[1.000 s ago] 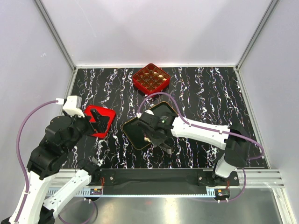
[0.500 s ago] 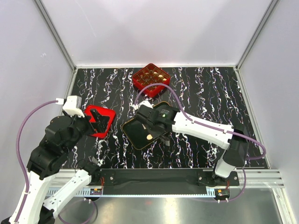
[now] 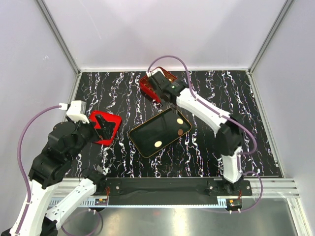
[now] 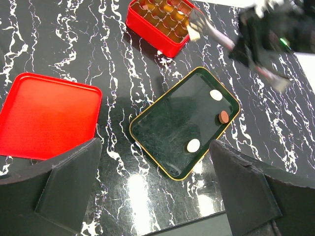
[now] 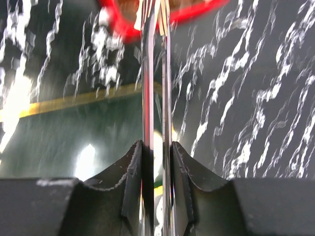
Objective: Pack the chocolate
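Note:
A black gold-rimmed tray (image 3: pixel 142 139) (image 4: pixel 156 138) holds two cream chocolate pieces (image 4: pixel 215 95) (image 4: pixel 193 145) and one brown piece (image 4: pixel 223 116). My right gripper (image 3: pixel 165 89) (image 5: pixel 156 147) is shut on metal tongs (image 5: pixel 155 98) (image 4: pixel 209 30), hovering over the red gridded box (image 3: pixel 147 84) (image 4: pixel 157 29) at the back. A cream piece (image 4: pixel 194 33) appears pinched at the tong tips above the box's edge. The right wrist view is motion-blurred. My left gripper (image 3: pixel 103 125) (image 4: pixel 155 162) hangs open over the near left, holding nothing.
A flat red lid (image 3: pixel 110 129) (image 4: pixel 47 118) lies left of the tray, under my left gripper in the top view. White walls enclose the black marbled table (image 3: pixel 216 147). A black rail (image 3: pixel 162 187) runs along the near edge.
My right arm has swung with the tongs from over the tray back to the red box, uncovering the tray's three pieces. The left arm has not moved.

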Robot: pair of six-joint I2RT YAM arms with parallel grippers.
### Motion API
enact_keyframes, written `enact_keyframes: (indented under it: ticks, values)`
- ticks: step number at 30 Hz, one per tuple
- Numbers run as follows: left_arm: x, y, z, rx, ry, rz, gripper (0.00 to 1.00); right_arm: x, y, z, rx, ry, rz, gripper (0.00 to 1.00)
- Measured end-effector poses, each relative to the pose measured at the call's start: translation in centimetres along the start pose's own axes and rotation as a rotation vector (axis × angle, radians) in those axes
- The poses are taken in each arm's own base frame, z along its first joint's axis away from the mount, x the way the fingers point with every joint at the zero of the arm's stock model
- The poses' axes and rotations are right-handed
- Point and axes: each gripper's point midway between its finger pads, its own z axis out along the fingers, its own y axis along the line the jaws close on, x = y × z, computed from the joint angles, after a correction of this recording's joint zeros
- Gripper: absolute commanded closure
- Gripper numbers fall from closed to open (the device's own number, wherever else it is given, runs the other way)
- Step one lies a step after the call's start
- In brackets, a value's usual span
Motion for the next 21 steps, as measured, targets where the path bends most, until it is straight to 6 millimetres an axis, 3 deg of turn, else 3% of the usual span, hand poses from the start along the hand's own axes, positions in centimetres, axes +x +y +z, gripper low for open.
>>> enact_keyframes:
  ticks: [7, 13, 21]
  values:
    - [0.1, -0.1, 0.3, 0.001, 0.012, 0.003, 0.01, -4.9, -1.3, 6.0, 0.075, -0.065, 0.005, 0.66]
    - [0.2, 0.0, 0.4, -0.002, 0.016, 0.009, 0.01, -5.2, -2.5, 9.5, 0.103, -0.046, 0.014, 0.65]
    - [0.2, 0.0, 0.4, -0.003, 0.016, 0.014, 0.01, -4.8, -2.5, 10.6, 0.099, -0.036, 0.014, 0.63]
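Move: The right hand holds metal tweezers with a pale chocolate at their tips. The middle of the red box lies about 17 cm ahead of this hand, 4 cm left and 16 cm below. The dark tray's middle is some 13 cm back, 4 cm left and 19 cm below; its far pale round chocolate is 7 cm back and 2 cm right of the hand. From the left hand, the box is roughly 37 cm ahead, 20 cm right and 28 cm below. Keeping the pale chocolate between the tweezer tips, the right hand carries it forward about 11 cm over the red box, fast at first and then easing off. As it slows it sinks some 4 cm towards the cells right of the box's middle. The tweezers tilt up about 5 degrees, and the grip slackens only slightly near the end. ##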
